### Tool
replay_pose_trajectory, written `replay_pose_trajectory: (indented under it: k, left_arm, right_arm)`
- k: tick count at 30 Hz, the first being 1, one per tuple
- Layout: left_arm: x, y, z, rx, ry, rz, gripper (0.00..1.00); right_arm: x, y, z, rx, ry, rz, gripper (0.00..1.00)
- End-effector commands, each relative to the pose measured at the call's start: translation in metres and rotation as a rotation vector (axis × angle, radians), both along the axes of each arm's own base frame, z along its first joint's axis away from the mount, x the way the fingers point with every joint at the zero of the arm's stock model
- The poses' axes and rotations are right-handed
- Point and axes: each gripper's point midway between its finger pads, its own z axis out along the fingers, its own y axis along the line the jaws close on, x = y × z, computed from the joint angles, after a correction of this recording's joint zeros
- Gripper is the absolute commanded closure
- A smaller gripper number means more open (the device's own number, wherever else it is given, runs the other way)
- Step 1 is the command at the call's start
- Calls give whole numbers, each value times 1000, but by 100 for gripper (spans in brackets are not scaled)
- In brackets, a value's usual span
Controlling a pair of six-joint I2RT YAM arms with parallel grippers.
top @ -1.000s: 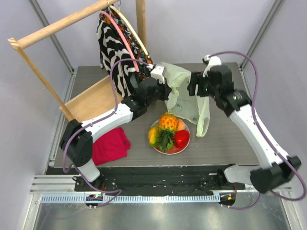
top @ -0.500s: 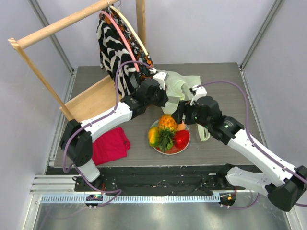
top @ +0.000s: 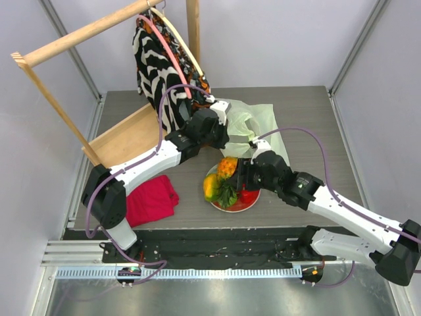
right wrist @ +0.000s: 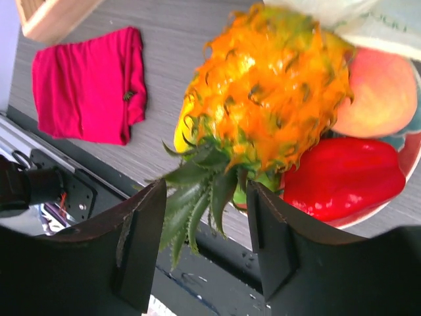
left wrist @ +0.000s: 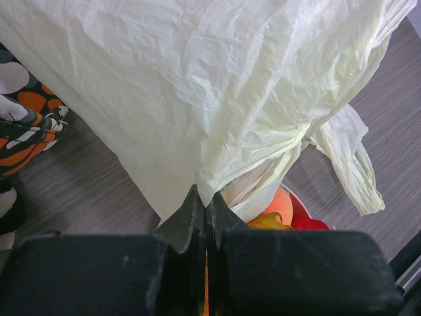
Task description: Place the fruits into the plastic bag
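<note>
The pale yellow-green plastic bag (top: 258, 124) lies crumpled on the table behind the red plate (top: 231, 206). My left gripper (top: 222, 130) is shut on the bag's edge (left wrist: 217, 118), and its jaws pinch the film together. The plate holds the orange pineapple (top: 228, 167), a yellow mango (top: 210, 187), a red pepper (top: 249, 194) and a peach. My right gripper (top: 241, 176) is open and low over the plate. In the right wrist view the pineapple's green crown (right wrist: 197, 187) lies between the fingers (right wrist: 141, 230), and the pineapple (right wrist: 276, 85), the peach (right wrist: 385, 92) and the pepper (right wrist: 342, 178) sit beyond.
A wooden rack (top: 79, 39) with a black-and-white garment (top: 158, 62) stands at the back left on a wooden base (top: 128, 137). A folded red cloth (top: 151, 201) lies left of the plate and also shows in the right wrist view (right wrist: 89, 85).
My right gripper has swung from beside the bag down and left to the plate and now hovers above the pineapple's crown. The bag has sagged onto the table. My left gripper keeps its hold.
</note>
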Motion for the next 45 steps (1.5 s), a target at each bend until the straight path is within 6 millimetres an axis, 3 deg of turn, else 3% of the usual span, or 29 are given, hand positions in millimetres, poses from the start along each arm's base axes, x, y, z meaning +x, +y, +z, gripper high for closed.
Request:
replay_pose_trajectory:
  k: [1,11,30,41,45]
  left_arm:
    - [0,-1,30,-39,-49,-18,100]
    - [1,-1,30,-32,-43,-21,100]
    - [1,-3,25,-36,-22,-22,100]
    - [1,-3,25,-43,-18,-22,100]
    - [2,-5,25,-62,-8,-20,100]
  right_arm:
    - [-6,0,2,16,-5,-3,42]
    - [-14,4,-16,-56,19,36,53]
    - [-24,6,-32,-128,37,46,60]
    - [-22,4,-19,-89,3,38,98]
    - [-23,4,-7,-67,-28,44,99]
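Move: The pineapple's green crown lies about 5 cm below the right hand, some 3 cm to its left and barely 1 cm behind it. The pineapple's orange body is about 8 cm ahead and 4 cm left, the red pepper 3 cm ahead and 4 cm right, and the peach 10 cm ahead and 3 cm right, all lower. From the left hand, still pinching the bag, the crown lies about 15 cm back, 1 cm right and 7 cm lower. The right hand sinks about 3 cm, easing back as far, and shuts its half-open fingers on the pineapple's crown. ##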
